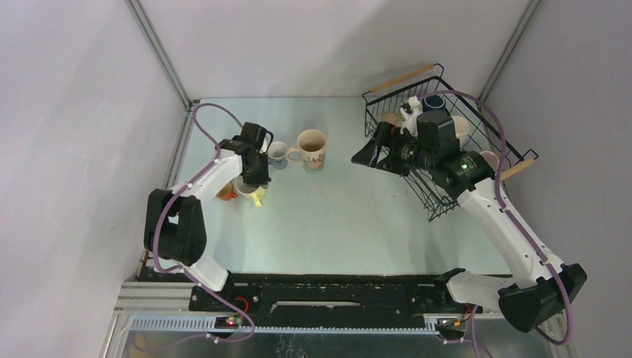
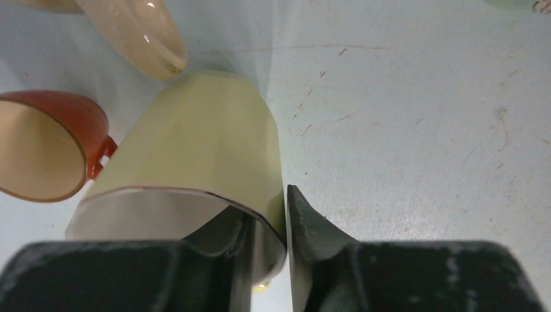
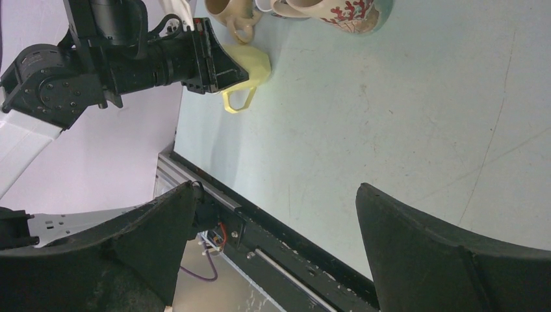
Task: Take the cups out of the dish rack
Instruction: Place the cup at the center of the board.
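My left gripper point(image 2: 269, 208) is opening around the wall of a pale yellow-green cup point(image 2: 201, 149), one finger inside the rim and one outside. That cup point(image 1: 253, 194) sits low at the table's left side. Beside it are an orange cup point(image 1: 226, 192), a small white cup point(image 1: 277, 153) and a floral-printed cup point(image 1: 311, 148). The black wire dish rack point(image 1: 441, 203) stands at the back right and holds a dark blue cup point(image 1: 434, 101), a tan cup point(image 1: 389, 119) and a pink cup point(image 1: 488, 158). My right gripper point(image 1: 367, 155) hangs open and empty just left of the rack.
The right wrist view looks across the table to the left arm and its yellow-green cup point(image 3: 250, 71), with the floral cup point(image 3: 344, 13) behind. The table's near edge and a black rail point(image 3: 286, 240) run under the open right gripper point(image 3: 276, 192). Walls close in on both sides.
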Robot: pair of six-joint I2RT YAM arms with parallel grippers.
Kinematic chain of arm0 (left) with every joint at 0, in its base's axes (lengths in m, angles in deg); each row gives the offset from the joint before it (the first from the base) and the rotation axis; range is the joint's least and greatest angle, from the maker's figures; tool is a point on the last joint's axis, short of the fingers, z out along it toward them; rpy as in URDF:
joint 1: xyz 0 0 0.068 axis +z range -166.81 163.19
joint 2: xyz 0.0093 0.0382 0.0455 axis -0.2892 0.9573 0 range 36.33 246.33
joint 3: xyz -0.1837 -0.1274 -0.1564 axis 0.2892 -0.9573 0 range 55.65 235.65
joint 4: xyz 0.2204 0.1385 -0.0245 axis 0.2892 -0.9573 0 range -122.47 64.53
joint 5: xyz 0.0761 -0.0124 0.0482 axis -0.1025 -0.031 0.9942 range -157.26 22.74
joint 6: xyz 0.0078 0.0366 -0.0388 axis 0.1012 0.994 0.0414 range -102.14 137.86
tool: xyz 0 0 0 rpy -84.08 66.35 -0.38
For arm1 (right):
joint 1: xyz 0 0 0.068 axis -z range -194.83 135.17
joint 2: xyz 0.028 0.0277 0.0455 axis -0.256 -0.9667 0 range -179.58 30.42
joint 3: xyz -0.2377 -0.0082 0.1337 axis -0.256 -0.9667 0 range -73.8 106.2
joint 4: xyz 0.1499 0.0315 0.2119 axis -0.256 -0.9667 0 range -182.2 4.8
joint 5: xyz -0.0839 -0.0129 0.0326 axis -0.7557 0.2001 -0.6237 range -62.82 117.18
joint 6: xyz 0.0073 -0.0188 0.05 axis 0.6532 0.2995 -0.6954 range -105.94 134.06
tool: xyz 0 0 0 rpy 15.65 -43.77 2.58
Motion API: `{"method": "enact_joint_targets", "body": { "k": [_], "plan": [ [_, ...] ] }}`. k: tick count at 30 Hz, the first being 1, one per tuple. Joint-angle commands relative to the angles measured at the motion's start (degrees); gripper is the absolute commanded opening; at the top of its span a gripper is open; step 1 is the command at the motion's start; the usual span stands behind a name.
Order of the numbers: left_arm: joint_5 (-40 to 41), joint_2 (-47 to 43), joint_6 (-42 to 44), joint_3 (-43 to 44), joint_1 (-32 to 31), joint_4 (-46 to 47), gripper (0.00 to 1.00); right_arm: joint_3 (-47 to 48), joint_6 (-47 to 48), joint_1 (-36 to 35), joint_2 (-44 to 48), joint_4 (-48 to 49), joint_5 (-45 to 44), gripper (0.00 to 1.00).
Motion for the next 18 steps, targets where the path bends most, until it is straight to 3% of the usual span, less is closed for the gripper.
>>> {"method": "enact_joint_targets", "body": {
  "k": [1, 13, 18],
  "plan": [
    [-0.3, 0.1, 1.0, 4.1, 0.5, 2.7, 0.29, 0.1, -0.2, -0.3, 1.7, 1.4, -1.0, 1.00],
    [-2.1, -1.1, 0.8, 3.6, 0.5, 3.4, 0.44, 0.1, -0.5, -0.7, 1.8, 1.0, -1.8, 1.00],
    [-3.1, -3.3, 0.7, 2.7, 0.5, 3.8, 0.60, 0.1, -0.6, -0.8, 1.6, 1.2, -1.9, 1.00]
  ]
}}
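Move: The yellow cup, its mouth tipped back towards the robot, is pinched by its right-hand wall in the left hand; its middle lies about 3 cm left, 1 cm ahead and 4 cm below. The orange cup stands roughly 9 cm left and 2 cm back, the grey cup 8 cm ahead and 4 cm right, the big mug 8 cm ahead and 14 cm right. From the right hand the yellow cup is about 30 cm left, 5 cm ahead and 25 cm below. The left fingers let go of the yellow cup's right-hand wall, springing apart from nearly shut to about half open, with one finger over the mouth and the other outside the wall. As they open, the hand eases forward about 1 cm and then drifts slightly right, staying low at the rim with hardly any tilt. ##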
